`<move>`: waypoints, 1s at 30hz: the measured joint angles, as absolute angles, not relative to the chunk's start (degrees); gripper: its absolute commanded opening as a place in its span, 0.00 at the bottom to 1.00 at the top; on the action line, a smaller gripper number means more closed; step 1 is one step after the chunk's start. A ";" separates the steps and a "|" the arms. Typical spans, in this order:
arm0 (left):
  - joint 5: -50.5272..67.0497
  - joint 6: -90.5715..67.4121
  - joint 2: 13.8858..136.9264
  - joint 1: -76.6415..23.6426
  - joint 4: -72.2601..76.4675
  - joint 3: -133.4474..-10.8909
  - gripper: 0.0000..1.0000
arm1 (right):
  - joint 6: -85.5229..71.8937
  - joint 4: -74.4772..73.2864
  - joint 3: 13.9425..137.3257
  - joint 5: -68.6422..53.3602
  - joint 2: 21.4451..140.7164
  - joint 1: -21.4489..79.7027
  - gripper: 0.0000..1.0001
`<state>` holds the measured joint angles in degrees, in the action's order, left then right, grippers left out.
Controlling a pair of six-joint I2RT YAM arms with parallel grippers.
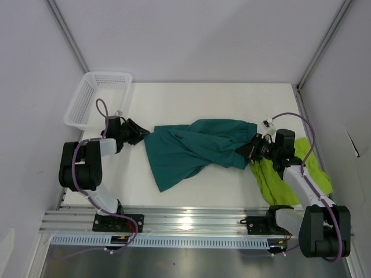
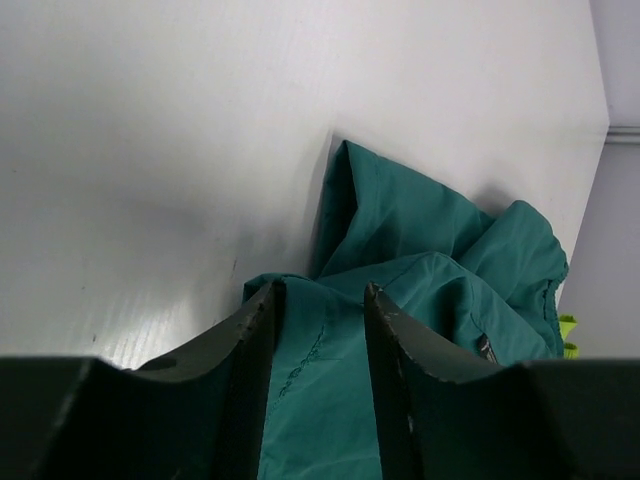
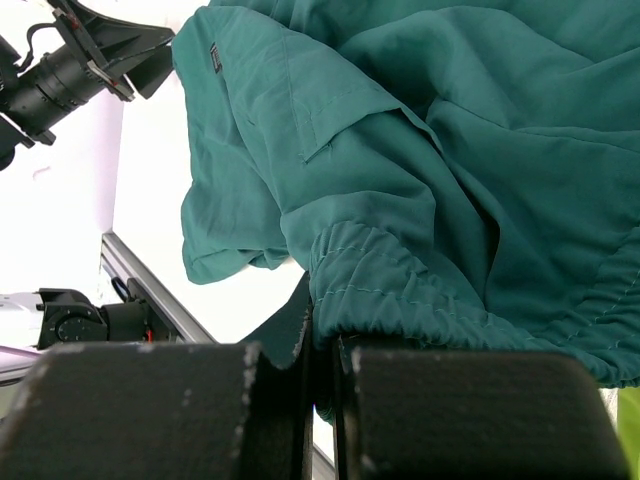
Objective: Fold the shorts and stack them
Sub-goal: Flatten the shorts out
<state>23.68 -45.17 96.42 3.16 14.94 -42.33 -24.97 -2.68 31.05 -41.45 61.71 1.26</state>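
Observation:
The dark teal shorts lie crumpled across the middle of the white table, stretched between both arms. My left gripper is at their left corner. In the left wrist view its jaws stand apart, with the teal cloth lying between them, unpinched. My right gripper is shut on the elastic waistband at the shorts' right end. In the right wrist view its jaws are pressed together on the gathered teal hem. The lime green shorts lie bunched under the right arm.
A white mesh basket stands at the table's back left corner, just behind the left arm. Metal rails run along the near edge. Grey walls close in both sides. A sliver of lime cloth shows past the teal shorts.

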 measured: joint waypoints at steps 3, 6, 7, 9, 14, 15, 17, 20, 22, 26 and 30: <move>24.43 -45.25 96.47 3.09 15.29 -42.37 0.34 | -24.97 -2.68 31.05 -41.47 61.71 1.21 0.00; 26.15 -45.74 97.84 3.11 16.62 -42.98 0.11 | -25.02 -2.68 31.05 -41.58 61.71 1.04 0.00; 27.00 -46.33 98.63 3.11 17.32 -43.22 0.00 | -25.02 -2.57 31.05 -41.71 61.71 0.97 0.00; 29.26 -46.85 100.47 3.20 19.46 -43.62 0.00 | -25.06 -2.13 31.05 -41.95 61.69 0.91 0.00; 34.50 -49.65 101.51 4.29 25.71 -42.98 0.00 | -25.45 -1.58 31.05 -42.59 61.71 0.89 0.00; 35.24 -50.30 101.51 4.49 26.96 -42.70 0.00 | -25.45 -1.58 31.05 -42.74 61.69 0.89 0.00; 36.99 -52.27 101.51 4.89 30.35 -41.63 0.00 | -25.47 -1.56 31.05 -42.94 61.71 0.89 0.00; 39.22 -54.85 101.51 5.15 34.30 -40.14 0.00 | -25.71 -1.43 31.05 -43.20 61.71 0.89 0.00; 40.34 -56.73 101.49 5.21 36.80 -39.40 0.00 | -26.00 -1.39 31.07 -43.70 61.71 0.38 0.00; 42.37 -60.29 100.20 5.39 40.99 -37.69 0.00 | -27.00 -1.48 31.99 -44.53 62.28 -0.93 0.00; 43.88 -62.43 93.65 5.63 41.19 -37.12 0.00 | -28.32 -2.79 37.50 -45.39 64.62 -1.39 0.00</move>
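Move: The left hand's half-open fingers already straddle the left corner of the teal shorts, which lies about 1 cm ahead of them, 1 cm to the right and 1 cm down. The black label is level with that hand and roughly 14 cm to its right; the white basket is some 15 cm ahead and 19 cm to its left. From the right hand, which holds the waistband, that corner lies about 42 cm left, 11 cm ahead and 10 cm below. Edging forward and to the right by a couple of centimetres, the left hand shuts its fingers on the shorts' corner. It then rises about 9 cm, drifting on to the right and easing back slightly, while the wrist rolls right side up and the fingertips tip upward, some 25 degrees in all. The right hand keeps its pinch on the waistband, nearly still until late, then lifts about 3.5 cm and goes 2 cm forward. ##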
